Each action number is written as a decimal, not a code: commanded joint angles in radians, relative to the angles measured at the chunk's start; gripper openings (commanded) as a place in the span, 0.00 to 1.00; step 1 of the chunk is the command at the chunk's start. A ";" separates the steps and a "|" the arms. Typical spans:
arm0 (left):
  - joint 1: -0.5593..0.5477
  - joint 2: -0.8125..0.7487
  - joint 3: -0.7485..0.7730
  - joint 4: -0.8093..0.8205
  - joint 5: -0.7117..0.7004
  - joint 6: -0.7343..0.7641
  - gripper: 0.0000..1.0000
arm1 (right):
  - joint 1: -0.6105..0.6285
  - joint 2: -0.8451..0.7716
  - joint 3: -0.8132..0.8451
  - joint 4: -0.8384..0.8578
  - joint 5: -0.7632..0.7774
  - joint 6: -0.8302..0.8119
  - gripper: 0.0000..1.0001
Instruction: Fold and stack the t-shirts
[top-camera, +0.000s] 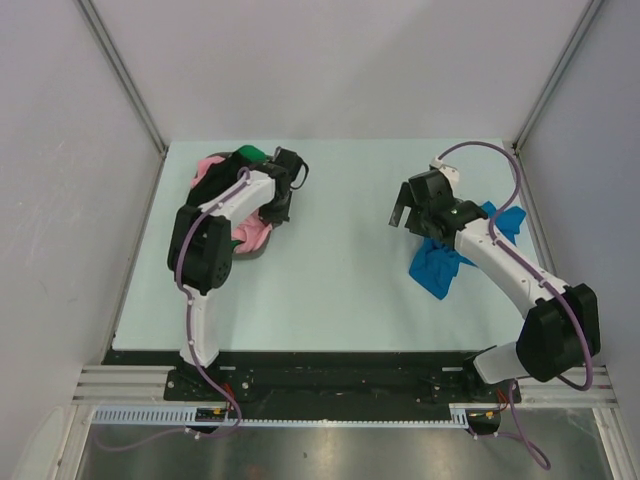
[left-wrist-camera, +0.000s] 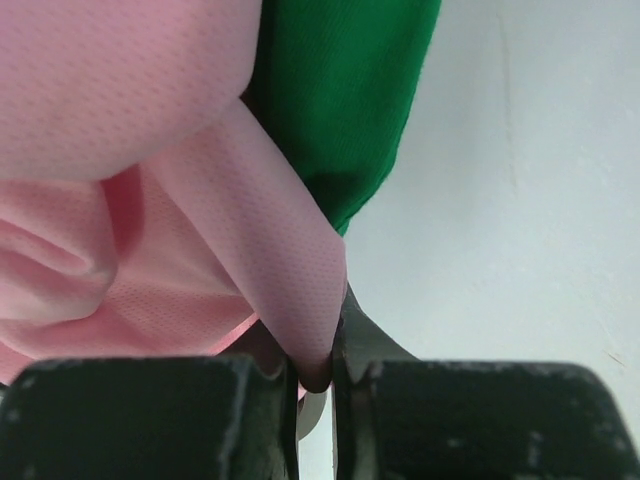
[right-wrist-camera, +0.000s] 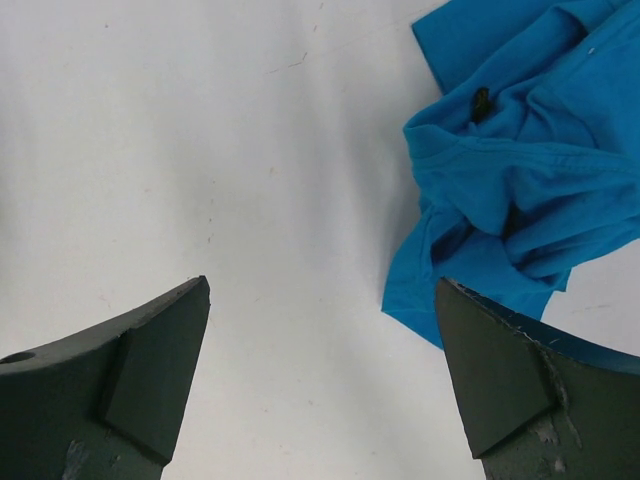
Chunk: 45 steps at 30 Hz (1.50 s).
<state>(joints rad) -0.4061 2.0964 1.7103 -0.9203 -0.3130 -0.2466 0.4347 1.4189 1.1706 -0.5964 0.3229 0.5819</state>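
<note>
A pile of t-shirts lies at the table's back left, with pink cloth (top-camera: 209, 170) and green cloth (top-camera: 252, 153) showing around my left arm. My left gripper (top-camera: 276, 206) is over the pile's right side. In the left wrist view it (left-wrist-camera: 317, 385) is shut on a fold of the pink t-shirt (left-wrist-camera: 150, 200), with the green t-shirt (left-wrist-camera: 345, 90) behind. The bright blue t-shirt (top-camera: 441, 265) lies crumpled at the right. My right gripper (top-camera: 404, 216) hangs open left of it. In the right wrist view the blue t-shirt (right-wrist-camera: 520, 170) reaches the right finger (right-wrist-camera: 510, 390), and nothing is between the jaws (right-wrist-camera: 320, 345).
The pale table (top-camera: 340, 280) is walled by white panels at the back and sides. A dark rounded edge (top-camera: 252, 252) peeks out under the pink cloth at the pile's near side. My right arm (top-camera: 500, 265) crosses over the blue t-shirt.
</note>
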 joint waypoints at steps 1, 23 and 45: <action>0.104 0.109 0.003 0.139 -0.094 0.159 0.00 | 0.025 0.020 0.009 0.037 0.007 0.029 1.00; 0.369 0.353 0.440 0.017 -0.156 0.316 0.00 | 0.111 0.187 0.011 0.176 -0.016 0.018 1.00; 0.374 0.171 0.370 -0.008 -0.037 0.167 1.00 | 0.163 0.154 0.044 0.139 0.002 0.004 1.00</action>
<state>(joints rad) 0.0292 2.4050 2.1811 -0.9169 -0.3565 -0.0536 0.5713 1.6287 1.1709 -0.4225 0.2878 0.5934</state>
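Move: The left hand already grips the basket's near-right rim with pink cloth; the table's far-left corner lies about 27 cm ahead and 32 cm left, some 6 cm below. The basket's middle is about 13 cm left and 5 cm ahead, the black shirt some 17 cm left and 12 cm ahead. From the right hand, the blue t-shirt lies roughly 20 cm right, 3 cm ahead and 14 cm below. Left hand drags the basket 20 cm left, 12 forward, towards the far-left corner, then opens; right drifts left, down. ##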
